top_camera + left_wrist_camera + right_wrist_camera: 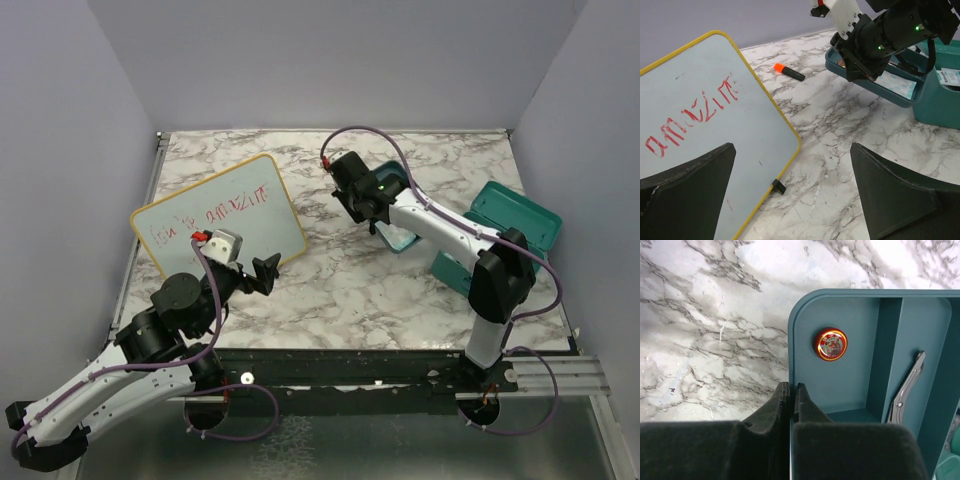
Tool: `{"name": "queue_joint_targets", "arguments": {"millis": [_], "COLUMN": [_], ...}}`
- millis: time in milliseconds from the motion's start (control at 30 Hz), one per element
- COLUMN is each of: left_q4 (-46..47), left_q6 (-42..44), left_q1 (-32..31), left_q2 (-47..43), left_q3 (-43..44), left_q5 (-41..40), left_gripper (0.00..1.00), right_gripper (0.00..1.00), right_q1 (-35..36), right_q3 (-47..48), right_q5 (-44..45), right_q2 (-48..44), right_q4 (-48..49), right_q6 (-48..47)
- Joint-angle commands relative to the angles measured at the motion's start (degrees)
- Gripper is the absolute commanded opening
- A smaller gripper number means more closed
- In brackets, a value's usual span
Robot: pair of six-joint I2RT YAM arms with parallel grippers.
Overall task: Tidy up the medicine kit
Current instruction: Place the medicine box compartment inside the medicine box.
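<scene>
The medicine kit's teal case (pixel 520 215) stands open at the right, its lid raised. Its shallow divided tray insert (pixel 402 240) is held up above the marble to the left of it. In the right wrist view my right gripper (pixel 791 386) is shut on the tray's (pixel 805 300) left rim, one finger on each side of the wall. A round red and gold tin (pixel 830 344) lies in one compartment and metal tweezers (pixel 907 385) in the one beside it. My left gripper (pixel 262 272) hangs open over bare marble by the whiteboard's corner, with nothing between its fingers (pixel 700 180).
A yellow-framed whiteboard (pixel 220 215) with red writing covers the left part of the table. A black marker with an orange cap (pixel 789 72) lies on the marble beyond it, near the tray (pixel 890 92). Grey walls close in the table on three sides.
</scene>
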Motion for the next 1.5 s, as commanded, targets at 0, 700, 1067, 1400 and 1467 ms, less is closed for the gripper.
{"name": "queue_joint_targets", "arguments": {"millis": [0, 700, 1067, 1400, 1467], "left_q4": [0.7, 0.8, 1.0, 1.1, 1.1], "left_q6": [-0.2, -0.3, -0.5, -0.7, -0.7], "left_q1": [0.0, 0.0, 0.0, 0.0, 0.0], "left_q2": [-0.8, -1.1, -0.7, -0.6, -0.8], "left_q3": [-0.4, -0.3, -0.4, -0.4, -0.4], "left_q5": [-0.8, 0.4, 1.2, 1.4, 1.2], "left_gripper": [0.99, 0.99, 0.99, 0.99, 0.99], "right_gripper": [0.01, 0.01, 0.01, 0.01, 0.01], "right_q1": [-0.2, -0.3, -0.4, -6.1, -7.9], "right_q3": [4.8, -3.1, -18.5, -23.4, -24.8], "right_q5": [-0.4, -6.3, -6.3, -8.2, -9.4], "right_q2": [-1.5, -14.5, -31.8, -38.4, -40.0], "right_q4": [-1.8, -19.1, -15.2, -17.2, -16.7], "right_q6": [-4.6, -8.1, -17.1, -21.9, -23.6]}}
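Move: To the right hand's right, about 24 cm across, some 8 cm back and roughly 9 cm lower, stands the open medicine box. Its raised lid is about 31 cm to the hand's right and 2 cm ahead, around 6 cm lower; the orange-capped marker lies 14 cm ahead and 9 cm left, on the table 14 cm below. From the idle left hand, the box is some 47 cm right, 10 cm ahead and 22 cm lower. Keeping the compartment pinched by its left wall, the right hand first lifts it about 7 cm, then swings right and back towards the medicine box, roughly 14 cm right and 12 cm back, dipping and rising again to end some 4 cm above its start. The last stretch is almost purely rightward; the wrist turns about 15 degrees counter-clockwise, fingers staying shut. ##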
